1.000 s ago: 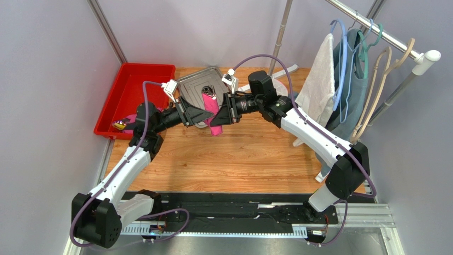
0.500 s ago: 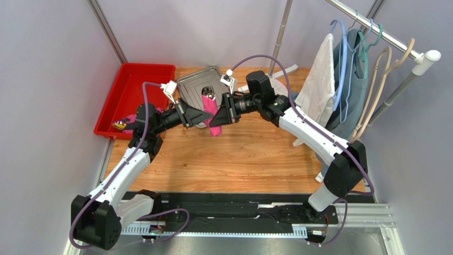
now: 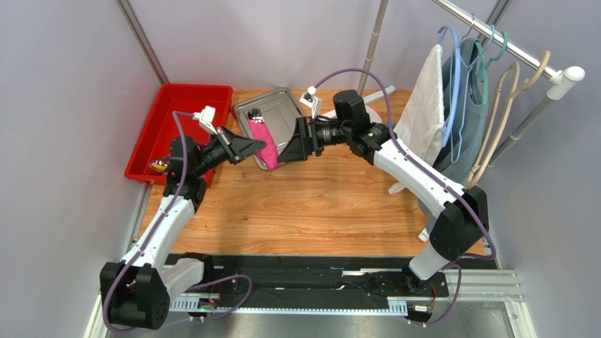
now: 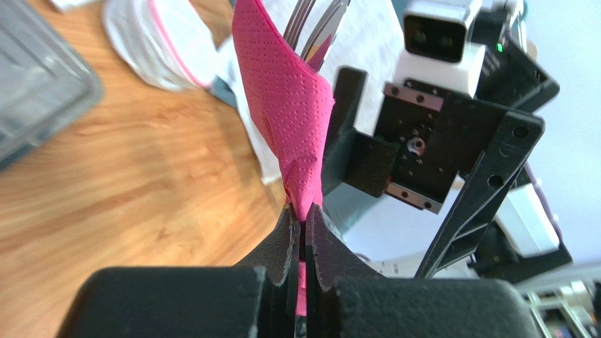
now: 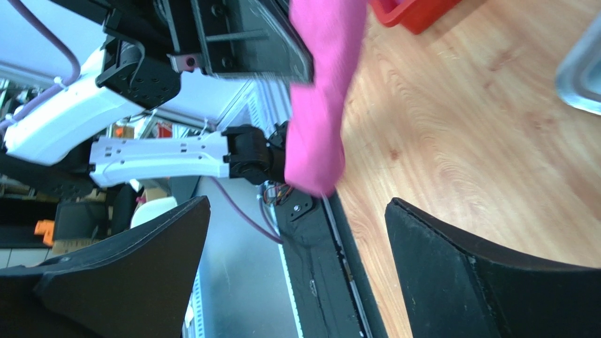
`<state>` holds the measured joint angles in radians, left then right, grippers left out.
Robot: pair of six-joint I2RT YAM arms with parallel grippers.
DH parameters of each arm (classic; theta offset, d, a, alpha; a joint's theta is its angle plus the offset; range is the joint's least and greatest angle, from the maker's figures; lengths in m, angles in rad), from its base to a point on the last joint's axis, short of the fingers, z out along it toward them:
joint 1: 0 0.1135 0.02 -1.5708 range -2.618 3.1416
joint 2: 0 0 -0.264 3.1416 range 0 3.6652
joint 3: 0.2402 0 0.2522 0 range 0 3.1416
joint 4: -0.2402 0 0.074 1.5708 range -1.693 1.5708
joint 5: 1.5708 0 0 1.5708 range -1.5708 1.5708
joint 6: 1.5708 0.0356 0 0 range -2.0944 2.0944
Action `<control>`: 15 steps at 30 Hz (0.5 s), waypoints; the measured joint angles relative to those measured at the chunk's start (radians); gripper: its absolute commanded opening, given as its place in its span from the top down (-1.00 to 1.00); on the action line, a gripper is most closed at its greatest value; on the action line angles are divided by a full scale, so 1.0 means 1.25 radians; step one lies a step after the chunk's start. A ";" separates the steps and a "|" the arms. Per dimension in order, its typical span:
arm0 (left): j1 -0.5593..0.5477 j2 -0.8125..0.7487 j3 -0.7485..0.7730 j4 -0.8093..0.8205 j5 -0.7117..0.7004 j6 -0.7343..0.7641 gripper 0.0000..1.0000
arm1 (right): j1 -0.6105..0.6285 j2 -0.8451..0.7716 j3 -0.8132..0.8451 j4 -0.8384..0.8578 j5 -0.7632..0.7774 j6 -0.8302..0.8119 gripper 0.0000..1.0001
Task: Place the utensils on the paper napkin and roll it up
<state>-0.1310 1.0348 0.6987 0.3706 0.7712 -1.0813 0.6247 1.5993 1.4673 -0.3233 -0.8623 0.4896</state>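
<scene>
The paper napkin is rolled into a pink tube and hangs in the air above the near edge of the steel tray. My left gripper is shut on the napkin's lower end, its fingertips pinched tight around the paper. Silver ends of the utensils stick out of the roll's top. My right gripper stands wide open just right of the roll. In the right wrist view the napkin hangs ahead of the right gripper, touching neither finger.
A red bin with a small object sits at the back left. A clothes rack with a white towel and hangers stands at the right. A plastic bag lies on the wooden table.
The right gripper has opened and let go of the roll. The left gripper has shut on the roll and carried it left and back, over the tray's edge.
</scene>
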 measured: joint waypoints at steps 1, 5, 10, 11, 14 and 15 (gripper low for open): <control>0.020 0.001 0.000 0.000 -0.005 -0.002 1.00 | -0.007 0.000 0.000 0.000 0.004 0.000 -1.00; 0.119 0.013 0.000 -0.006 -0.033 -0.001 1.00 | -0.028 0.000 0.000 -0.002 0.022 -0.001 -1.00; 0.261 0.084 0.042 -0.073 -0.097 0.040 1.00 | -0.036 0.000 0.000 -0.005 0.035 -0.004 -1.00; 0.281 0.103 0.061 -0.093 -0.110 0.053 1.00 | -0.036 0.001 0.000 -0.006 0.034 -0.004 -1.00; 0.336 0.148 0.103 -0.119 -0.155 0.097 1.00 | -0.036 0.007 0.000 -0.008 0.034 -0.006 -1.00; 0.351 0.160 0.113 -0.121 -0.167 0.107 1.00 | -0.036 0.012 0.000 -0.008 0.034 -0.006 -1.00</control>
<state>0.3077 1.2350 0.8398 0.2195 0.5621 -0.9474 0.5800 1.6138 1.4673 -0.3328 -0.8196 0.4816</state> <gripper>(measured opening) 0.017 0.998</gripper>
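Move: The pink roll of napkin and utensils is already in the left fingers. The red bin it is being taken to has its middle some 30 cm to the left, 18 cm ahead and about 28 cm below. The rolled napkin already in that bin lies roughly 27 cm left and 11 cm ahead; the metal tray is about 20 cm ahead and a touch right, equally low. From the empty right hand, the red bin is about 35 cm left and 22 cm ahead. The pink roll, still pinched in the shut left fingers, is swept quickly off to the left and forward, about 20 cm in all, away from over the metal tray to the right side of the red bin. The left hand sinks slightly late in the swing and swivels some 35 degrees counter-clockwise. The right hand, already open and clear of the roll, eases a couple of centimetres forward and stays wide open. ##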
